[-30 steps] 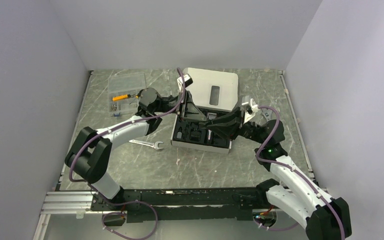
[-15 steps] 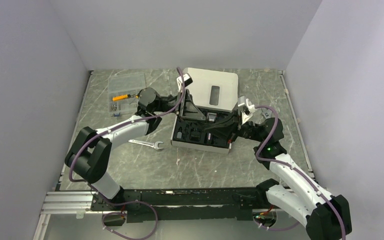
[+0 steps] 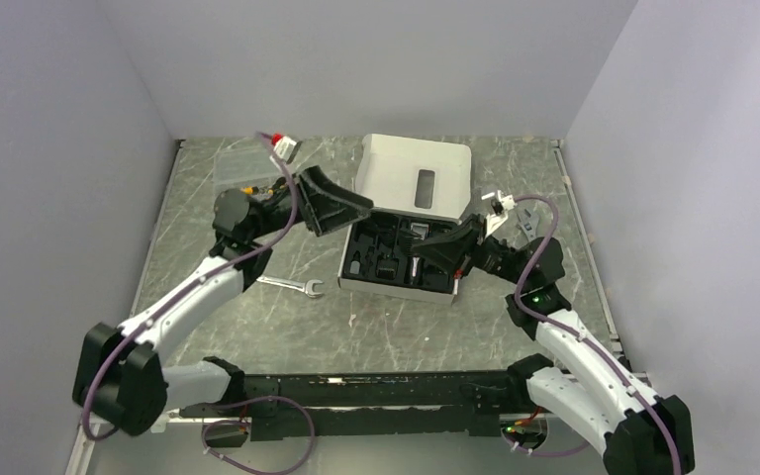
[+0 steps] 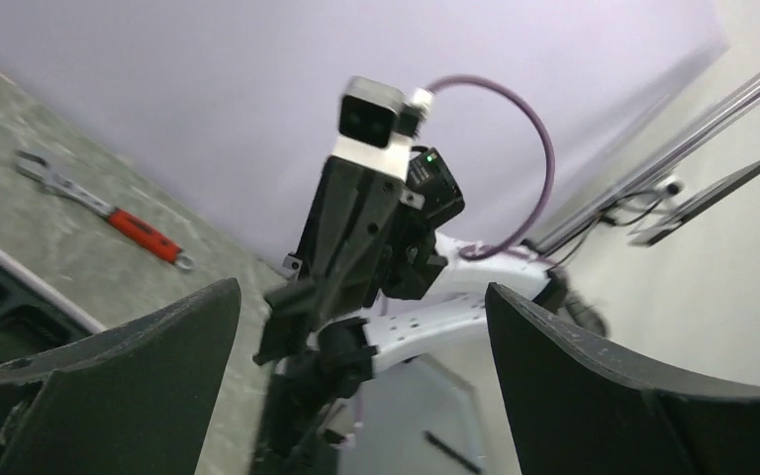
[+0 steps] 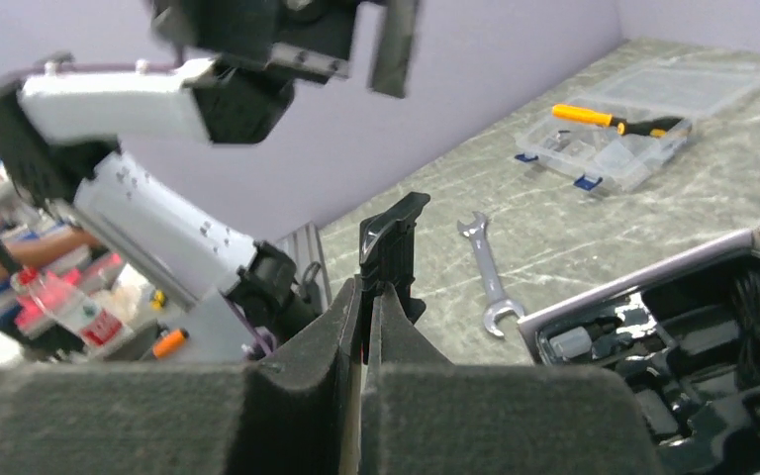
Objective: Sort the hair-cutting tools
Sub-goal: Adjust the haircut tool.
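Note:
My right gripper (image 5: 366, 297) is shut on a small black comb attachment (image 5: 392, 242) that sticks out past the fingertips. In the top view this gripper (image 3: 423, 259) hangs over the open white case (image 3: 396, 290), whose black insert holds more dark tool shapes. I cannot pick out the clipper among them. The left gripper (image 3: 356, 212) is raised above the case's left edge. Its jaws (image 4: 361, 292) stand wide open with nothing between them, facing the right arm.
A silver open-end wrench (image 3: 292, 285) lies left of the case. A clear organiser box (image 3: 247, 178) with an orange-handled tool stands at the back left. A red-handled wrench (image 4: 143, 230) lies right of the case. The white lid (image 3: 416, 168) stands open behind the case.
The left gripper has opened and swung up and left, away from the case. The right gripper has shut on the comb attachment and drawn back slightly.

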{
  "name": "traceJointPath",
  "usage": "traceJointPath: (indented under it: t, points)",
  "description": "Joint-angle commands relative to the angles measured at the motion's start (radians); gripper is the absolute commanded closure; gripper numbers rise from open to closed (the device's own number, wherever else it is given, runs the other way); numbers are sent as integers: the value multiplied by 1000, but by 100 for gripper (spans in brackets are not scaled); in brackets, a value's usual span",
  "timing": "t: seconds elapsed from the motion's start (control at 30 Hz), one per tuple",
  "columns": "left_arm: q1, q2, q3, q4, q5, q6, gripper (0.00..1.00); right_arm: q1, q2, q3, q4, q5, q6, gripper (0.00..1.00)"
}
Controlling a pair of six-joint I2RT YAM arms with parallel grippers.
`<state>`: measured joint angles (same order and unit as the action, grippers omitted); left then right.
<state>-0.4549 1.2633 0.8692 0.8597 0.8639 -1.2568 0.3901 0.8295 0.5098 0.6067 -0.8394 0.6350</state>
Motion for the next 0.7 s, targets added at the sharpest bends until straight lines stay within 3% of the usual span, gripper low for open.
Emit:
traceJointPath:
  t: [0.0,0.17,0.47,0.67]
  points:
    - [-7,-100,-89,-96,-88,340,1,-48,67,-70,259,78,347,100]
    - [-9,-53,-88,-92,15,316,2,-57,154,-113,490,64,526,100]
    - [-77,65,-100,17,48,257,30,-62,177,-178,687,109,664,100]
    - [-100,149,-109,224,59,124,47,-62,201,-176,740,101,700,100]
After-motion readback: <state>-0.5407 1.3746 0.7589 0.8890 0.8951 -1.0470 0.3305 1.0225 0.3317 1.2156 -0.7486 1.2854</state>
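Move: The black comb attachment, still pinched in the right fingers, lies about 8 cm to the right of the open left hand, 4 cm back and 8 cm lower. It juts some 2 cm to the left of the right hand's point, level with it. From the left hand, the open box is roughly 8 cm right, 6 cm ahead and 26 cm below; the open-end wrench about 16 cm left, 1 cm back and 26 cm below. Downward about 8 cm and some 3 cm to the right, after a brief pull back, the left hand closes in on the comb, tipping its fingers slightly down and narrowing them from wide to about half open. The right hand keeps its pinch, dips 3 cm while easing forward, then rises again, rolling and tilting its fingers up by roughly 20 degrees each. ##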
